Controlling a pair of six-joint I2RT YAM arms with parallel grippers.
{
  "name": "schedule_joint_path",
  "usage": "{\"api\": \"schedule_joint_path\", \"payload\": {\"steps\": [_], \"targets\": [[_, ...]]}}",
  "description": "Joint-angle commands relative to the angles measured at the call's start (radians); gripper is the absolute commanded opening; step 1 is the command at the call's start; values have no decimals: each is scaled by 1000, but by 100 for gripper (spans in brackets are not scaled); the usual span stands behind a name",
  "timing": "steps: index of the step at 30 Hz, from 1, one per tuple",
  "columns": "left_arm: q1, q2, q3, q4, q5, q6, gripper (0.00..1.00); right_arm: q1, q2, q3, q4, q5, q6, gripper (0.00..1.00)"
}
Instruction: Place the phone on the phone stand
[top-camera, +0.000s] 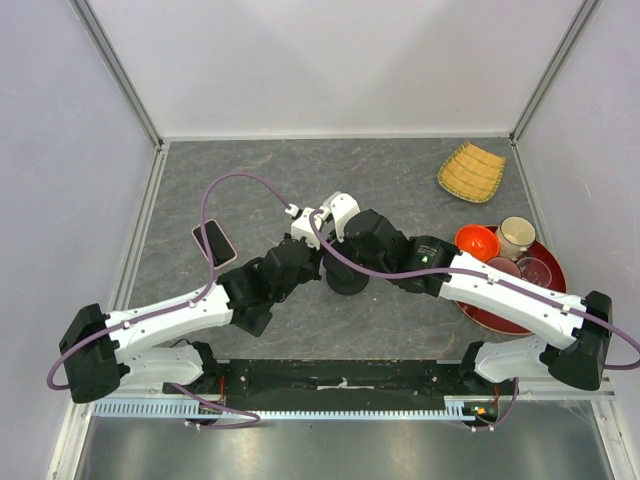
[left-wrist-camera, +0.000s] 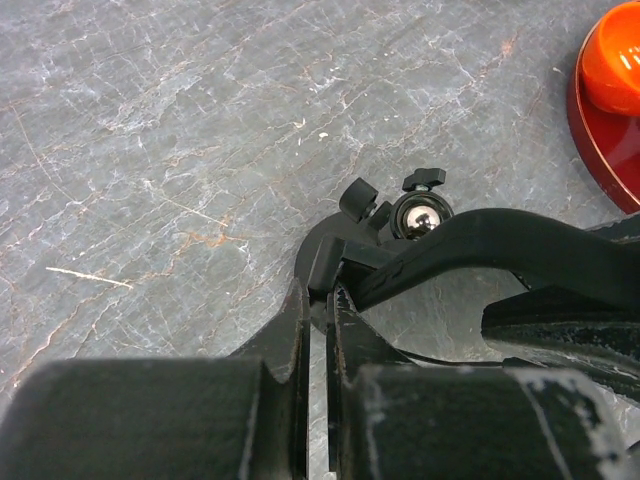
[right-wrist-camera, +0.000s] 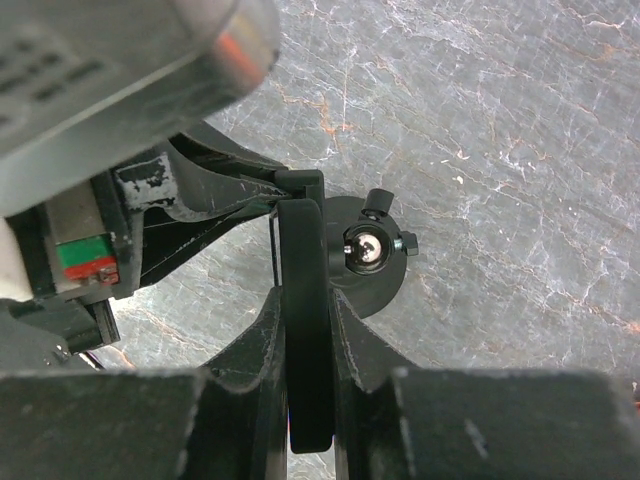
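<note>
The phone (top-camera: 214, 243), black with a pinkish rim, lies flat on the grey table at the left, apart from both grippers. The black phone stand (top-camera: 346, 280) sits mid-table on a round base (right-wrist-camera: 385, 280) with a shiny ball joint (left-wrist-camera: 415, 220). My right gripper (top-camera: 356, 262) (right-wrist-camera: 305, 290) is shut on the stand's thick black plate (right-wrist-camera: 303, 330), which stands edge-on between its fingers. My left gripper (top-camera: 320, 264) (left-wrist-camera: 320, 290) is shut on a thin black edge at the plate's end (left-wrist-camera: 330, 265), just in front of the ball joint.
A red tray (top-camera: 557, 262) at the right holds an orange bowl (top-camera: 477, 242), a cup (top-camera: 516, 237) and small dishes. A woven bamboo dish (top-camera: 472, 172) lies at the back right. White walls enclose the table. Purple cables loop over both arms.
</note>
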Motion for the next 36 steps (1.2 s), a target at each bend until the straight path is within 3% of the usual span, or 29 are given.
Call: {"api": "schedule_joint_path", "payload": {"steps": [1,6,14,17,18,21,26,30,36], "targets": [[0,-42,50,-44,55,-79,2,-75,12,-30,-103,257,-75,0],[2,-55,87,-124,79,-94,2,-95,30,-27,-113,274,-56,0],[2,-98,113,-250,50,-186,2,-150,19,-38,-119,150,-23,0],[0,-144,98,-263,52,-204,16,-150,21,-40,-120,118,-15,0],[2,-154,94,-273,56,-204,27,-152,24,-38,-120,112,-15,0],[2,-190,113,-329,49,-214,36,-150,24,-35,-122,98,-15,0],[2,-219,153,-397,72,-218,39,-150,32,-29,-129,87,-18,0],[2,-277,159,-434,84,-233,49,-150,38,-23,-131,64,-15,0],[2,-413,148,-441,116,-214,52,-152,36,-18,-134,47,-20,0]]}}
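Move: Both grippers are at the phone stand. Its round base lies about 2 cm ahead of the left hand, 5 cm to its right and 14 cm below; from the right hand, which holds the phone edge-on against the stand's clamp, it is some 5 cm ahead, 1 cm right and 17 cm below. The folding stand lies roughly 19 cm left of the left hand and 5 cm back, the pink-edged phone about 25 cm left and 10 cm ahead. Ease the left gripper, still pinching the clamp's left jaw, slightly back and left, then open the fingers about halfway to let the jaw go and draw off back and left, rising about 6 cm at the end. Keep the right grip shut on the phone's edge, drifting back-left with it, then carry phone and stand forward and right, some 5 cm from that turning point. ##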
